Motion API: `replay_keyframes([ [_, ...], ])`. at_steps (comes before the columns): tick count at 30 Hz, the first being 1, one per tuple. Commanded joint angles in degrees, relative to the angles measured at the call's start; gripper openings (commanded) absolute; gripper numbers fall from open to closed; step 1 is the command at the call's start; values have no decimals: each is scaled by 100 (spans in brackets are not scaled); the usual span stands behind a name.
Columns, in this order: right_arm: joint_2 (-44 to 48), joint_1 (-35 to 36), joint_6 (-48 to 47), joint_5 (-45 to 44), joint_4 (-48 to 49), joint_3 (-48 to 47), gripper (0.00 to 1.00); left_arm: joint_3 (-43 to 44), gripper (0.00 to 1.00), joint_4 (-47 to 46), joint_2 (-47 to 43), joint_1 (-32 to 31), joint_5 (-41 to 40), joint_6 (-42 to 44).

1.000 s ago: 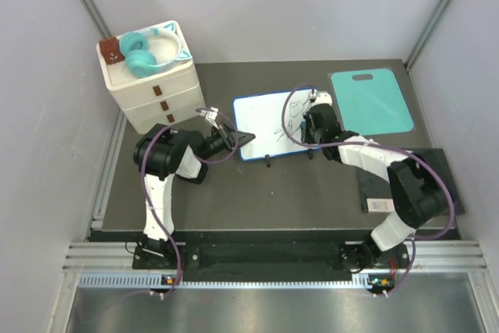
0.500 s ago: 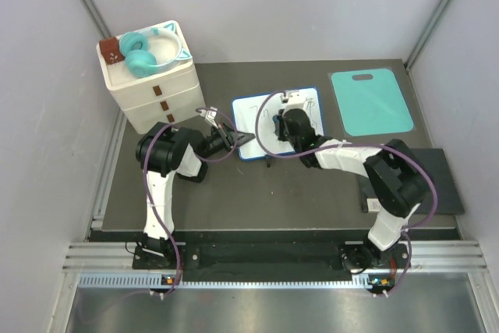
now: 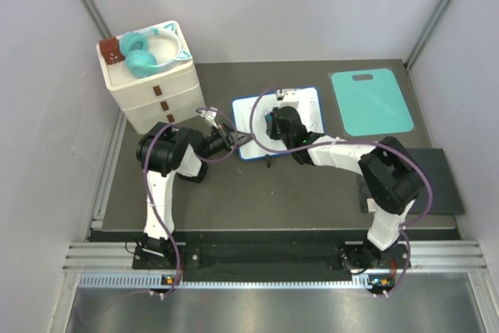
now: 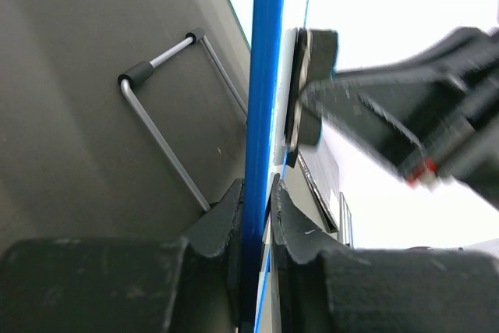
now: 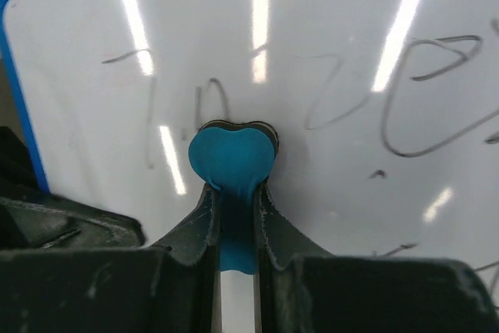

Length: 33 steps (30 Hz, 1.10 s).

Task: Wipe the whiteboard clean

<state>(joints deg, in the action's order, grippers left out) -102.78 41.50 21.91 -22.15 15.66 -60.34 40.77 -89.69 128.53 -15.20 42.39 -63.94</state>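
Note:
The whiteboard [image 3: 310, 109], white with a thin blue rim, lies propped on a wire foot at the middle of the dark table. My left gripper [image 3: 238, 139] is shut on its left edge; in the left wrist view both fingers [image 4: 226, 216] pinch the blue rim [image 4: 261, 76]. My right gripper [image 3: 274, 124] is over the board's left half, shut on a blue eraser [image 5: 232, 154] whose pad presses on the white surface [image 5: 327, 52]. Grey-black scribbles [image 5: 421, 107] run across the board on both sides of the eraser.
A teal mat [image 3: 370, 103] with a handle slot lies at the back right. A white drawer unit [image 3: 152, 87] with teal headphones [image 3: 144, 52] on top stands at the back left. A black plate [image 3: 437, 181] lies under the right arm's elbow. The board's wire foot [image 4: 160, 126] rests on the table.
My right arm has swept the eraser leftward across the board, from its right end to its left half. The left gripper has stayed on the board's left edge.

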Motion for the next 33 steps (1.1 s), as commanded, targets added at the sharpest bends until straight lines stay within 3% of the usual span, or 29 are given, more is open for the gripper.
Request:
replay_keyframes([
  [1,161,-993,287,-281,-1381,478,0,-509,0,-136,717,-9,173,479],
  [6,610,-1626,384,-178,-1443,874,0,-500,0,-137,717,-9,173,479],
  [10,654,-1618,498,-44,-1670,848,0,-509,0,-145,717,-18,182,470],
  [22,874,-1653,1763,729,-1101,2209,0,-491,0,-215,779,0,173,418],
  [33,909,-1662,2353,616,-968,2615,0,-518,0,-400,840,17,208,321],
])
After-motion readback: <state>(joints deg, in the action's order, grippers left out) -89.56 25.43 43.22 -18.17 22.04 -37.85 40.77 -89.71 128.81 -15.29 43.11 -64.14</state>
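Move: The right hand, with the eraser on the whiteboard, has the board's near right corner about 16 cm to its right, 6 cm back and 5 cm lower. The upper right writing is about 10 cm to its right and 4 cm farther out; the "7n" writing is some 3 cm to its left and 3 cm ahead. From the left hand, at the board's left edge, that corner is roughly 26 cm to the right and 2 cm back. Eraser still on the whiteboard, the right hand sweeps it fast to the right, some 13 cm across the writing. It then slows near the board's right edge and draws back and down about 4 cm towards the near corner, rolling left side up and turning clockwise, each about 20 degrees, grip kept. The left hand stays put, keeping its pinch on the board's left edge. ##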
